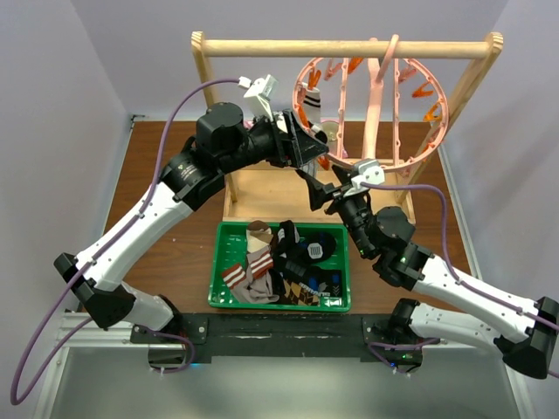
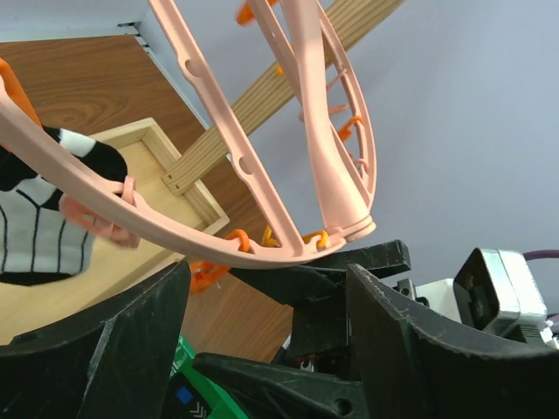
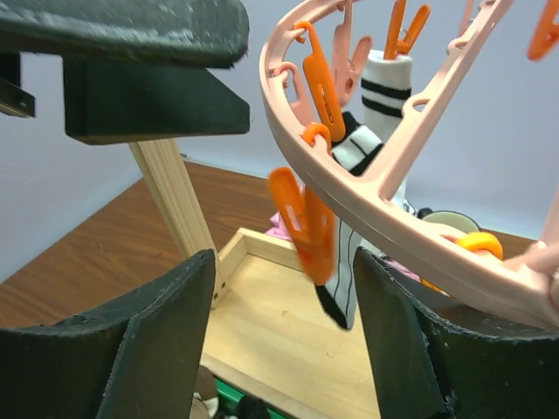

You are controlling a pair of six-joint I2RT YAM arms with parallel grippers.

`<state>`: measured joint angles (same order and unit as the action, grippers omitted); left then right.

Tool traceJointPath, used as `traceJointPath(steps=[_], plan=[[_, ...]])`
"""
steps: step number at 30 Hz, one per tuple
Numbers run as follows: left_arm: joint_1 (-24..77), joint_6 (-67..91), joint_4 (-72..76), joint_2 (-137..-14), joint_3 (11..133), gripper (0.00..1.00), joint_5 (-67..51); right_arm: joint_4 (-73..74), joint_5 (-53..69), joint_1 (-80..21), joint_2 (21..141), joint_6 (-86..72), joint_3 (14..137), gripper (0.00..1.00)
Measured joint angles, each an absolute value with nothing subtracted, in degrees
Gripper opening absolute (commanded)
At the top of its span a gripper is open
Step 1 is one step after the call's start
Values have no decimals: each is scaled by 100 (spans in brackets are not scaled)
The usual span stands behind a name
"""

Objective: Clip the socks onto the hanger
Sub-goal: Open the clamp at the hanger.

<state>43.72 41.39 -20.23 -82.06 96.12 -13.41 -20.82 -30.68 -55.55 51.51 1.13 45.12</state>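
Observation:
The pink hanger hangs from the wooden rack's top bar. One black-and-white striped sock is clipped at its left rim, also seen in the left wrist view and the right wrist view. More socks lie in the green tray. My left gripper is open just under the hanger's lower rim and holds nothing. My right gripper is open below it, with a blurred orange clip dangling between its fingers, untouched.
The wooden rack has a shallow wooden base behind the green tray. The two grippers are close together beneath the hanger. Several orange clips hang round the rim. A rack post stands left of the right gripper.

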Motion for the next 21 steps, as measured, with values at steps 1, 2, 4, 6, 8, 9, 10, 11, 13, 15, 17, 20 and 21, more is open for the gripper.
traceJointPath(steps=[1,2,4,6,8,9,10,11,13,15,17,20,21], plan=[[4372,4139,-2021,-8204,9612,77,-1341,-2075,-3070,-5537,5168,113,4512,69],[4372,4139,-2021,-8204,9612,77,-1341,-2078,-3068,-5524,5177,113,4517,68],[4372,4139,-2023,-8204,9612,78,-1341,-2073,-3068,-5487,5207,113,4539,65],[4372,4139,-2021,-8204,9612,78,-1341,-2064,-3055,-5450,5231,115,4554,58],[4372,4139,-2023,-8204,9612,78,-1341,-2064,-3028,-5406,5247,121,4563,51],[4372,4139,-2023,-8204,9612,78,-1341,-2067,-3017,-5371,5251,113,4565,42],[4368,4139,-2023,-8202,9612,78,-1341,-2067,-2995,-5343,5251,117,4565,37],[4362,4139,-2023,-8202,9612,78,-1341,-2073,-2974,-5310,5251,110,4567,33],[4362,4139,-2023,-8195,9612,78,-1341,-2082,-2899,-5260,5251,117,4576,25],[4353,4139,-2025,-8184,9612,78,-1341,-2095,-2862,-5227,5249,110,4584,23],[4351,4139,-2025,-8165,9612,78,-1341,-2099,-2818,-5205,5249,99,4593,23],[4344,4141,-2027,-8112,9612,78,-1341,-2099,-2729,-5181,5249,89,4595,30],[4338,4141,-2025,-8084,9612,78,-1343,-2097,-2711,-5170,5249,80,4595,31]])
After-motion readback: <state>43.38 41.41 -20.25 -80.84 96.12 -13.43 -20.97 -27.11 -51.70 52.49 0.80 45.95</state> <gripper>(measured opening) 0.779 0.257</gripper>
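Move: Just beyond the right hand's open fingertips hangs the orange clip on the hanger's near rim, about 3 cm ahead, level to the side and 1 cm higher. Its pink neighbour is some 6 cm ahead, 3 cm left and 2 cm up; the next orange clip, holding a striped sock, is about 8 cm ahead, 3 cm left and 4 cm up. From the left hand the target clip lies roughly 2 cm ahead, 5 cm right and 3 cm below. Easing forward a bit over 1 cm towards the orange clip, with a slight shift to the right, the right hand closes its wide-open fingers to about a quarter of their full opening. The tips come in from both sides and pinch the clip's lower end; the wrist keeps its angle. ##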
